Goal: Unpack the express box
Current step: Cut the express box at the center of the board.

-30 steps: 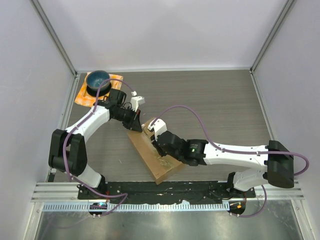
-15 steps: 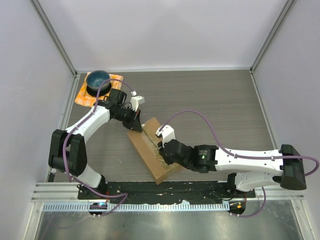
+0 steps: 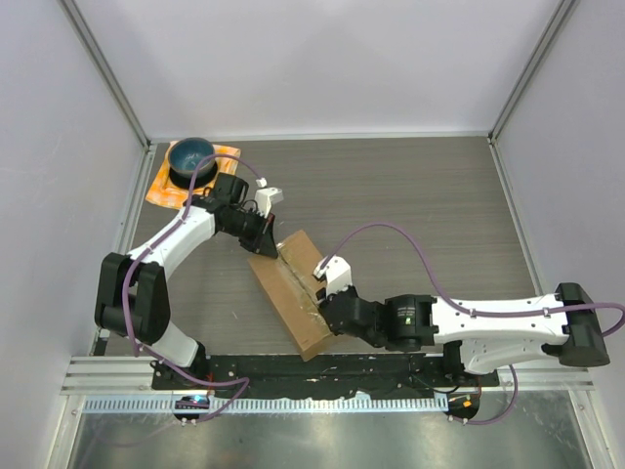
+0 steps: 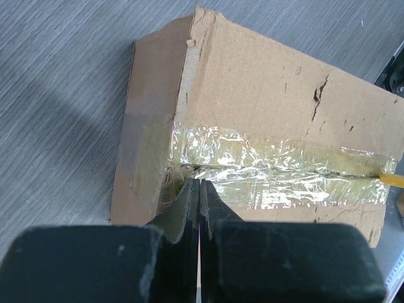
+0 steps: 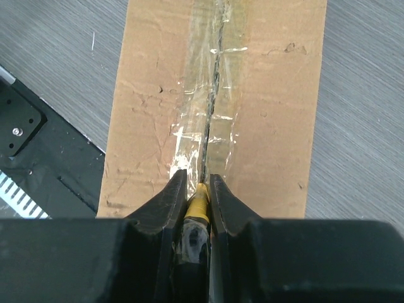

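Note:
The express box (image 3: 283, 288), a brown carton with shiny tape (image 4: 271, 167) along its top seam, lies slantwise on the table near the front. My left gripper (image 3: 266, 244) is shut with nothing between its jaws, and its tips (image 4: 200, 183) rest at the taped far end of the box (image 4: 265, 88). My right gripper (image 3: 317, 313) is over the near part of the box (image 5: 271, 95), shut on a yellow-tipped tool (image 5: 199, 202). The tool's point sits on the seam, which shows a dark slit (image 5: 211, 95) ahead of it. The yellow tip (image 4: 392, 180) also shows at the right edge of the left wrist view.
A blue bowl (image 3: 191, 156) stands on an orange cloth (image 3: 161, 191) at the back left corner. The black base rail (image 3: 293, 369) runs just past the box's near end, with its plate (image 5: 25, 132) beside the box. Grey walls enclose the table.
My right gripper has slid with the tool along the seam from the box's middle toward its near end. The left gripper and the box have stayed put.

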Controlling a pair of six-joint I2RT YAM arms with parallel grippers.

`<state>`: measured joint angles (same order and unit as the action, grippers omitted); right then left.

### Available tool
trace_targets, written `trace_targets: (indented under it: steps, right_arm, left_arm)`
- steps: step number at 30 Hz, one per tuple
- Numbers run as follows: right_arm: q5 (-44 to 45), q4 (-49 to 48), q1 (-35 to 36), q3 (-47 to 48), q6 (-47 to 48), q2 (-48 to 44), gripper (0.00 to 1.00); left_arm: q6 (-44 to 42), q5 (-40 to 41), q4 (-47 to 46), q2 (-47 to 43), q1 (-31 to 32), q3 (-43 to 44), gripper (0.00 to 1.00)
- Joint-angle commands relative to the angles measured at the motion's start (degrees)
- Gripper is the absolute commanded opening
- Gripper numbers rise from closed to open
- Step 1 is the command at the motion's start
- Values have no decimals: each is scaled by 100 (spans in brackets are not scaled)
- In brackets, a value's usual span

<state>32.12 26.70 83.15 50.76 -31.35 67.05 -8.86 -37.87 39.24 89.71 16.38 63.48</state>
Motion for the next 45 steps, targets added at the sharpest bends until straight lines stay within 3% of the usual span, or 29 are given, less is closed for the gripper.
trace_targets:
  steps: [1,25,32,35,38,39,45]
  right_arm:
    - [-364,819,377,-84,-634,-288,1]
    - [487,1795,1229,-181,-1558,-1158,1]
    - [1690,524,1194,21,-66,-949,1]
    - [1684,-120,1002,13,577,-606,1]
    - [1491,-498,799,-118,770,-360,1]
    - [1395,-569,764,-171,789,-342,1]
    - [1139,-955,553,-628,771,-376,1]
  left_arm:
    - [-397,1976,-418,284,-188,-55,0]
    - [-362,2197,-409,196,-197,59,0]
    - [-326,1485,-119,-137,-109,147,0]
    - [-414,967,83,-339,-65,103,0]
    - [-467,536,364,-480,-56,147,9]
    - [-502,335,452,-516,-65,225,20]
    - [-581,-99,716,-884,75,358,31]
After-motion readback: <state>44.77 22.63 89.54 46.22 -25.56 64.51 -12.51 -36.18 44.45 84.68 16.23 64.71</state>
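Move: My right hand holds the yellow knife with its blade in the taped seam, which it meets about 2 cm ahead, 2 cm left and 5 cm below. The box's middle lies some 4 cm ahead, 4 cm left and 9 cm below that hand. From my shut left fingers, at the seam's far end, that blade spot is about 12 cm back and 12 cm right, 1 cm lower; the bowl stands roughly 19 cm ahead, 16 cm left and 4 cm lower. With my right hand I keep the knife gripped and draw it up by nearly 4 cm while moving back and right along the seam, then bring it forward, left and down about 3 cm to the tape again, the fingers tipping up some 10 degrees. My left hand stays nearly put at the far end, then lifts its fingertips out of the slit by about 2 cm, drifting left and opening partway. ##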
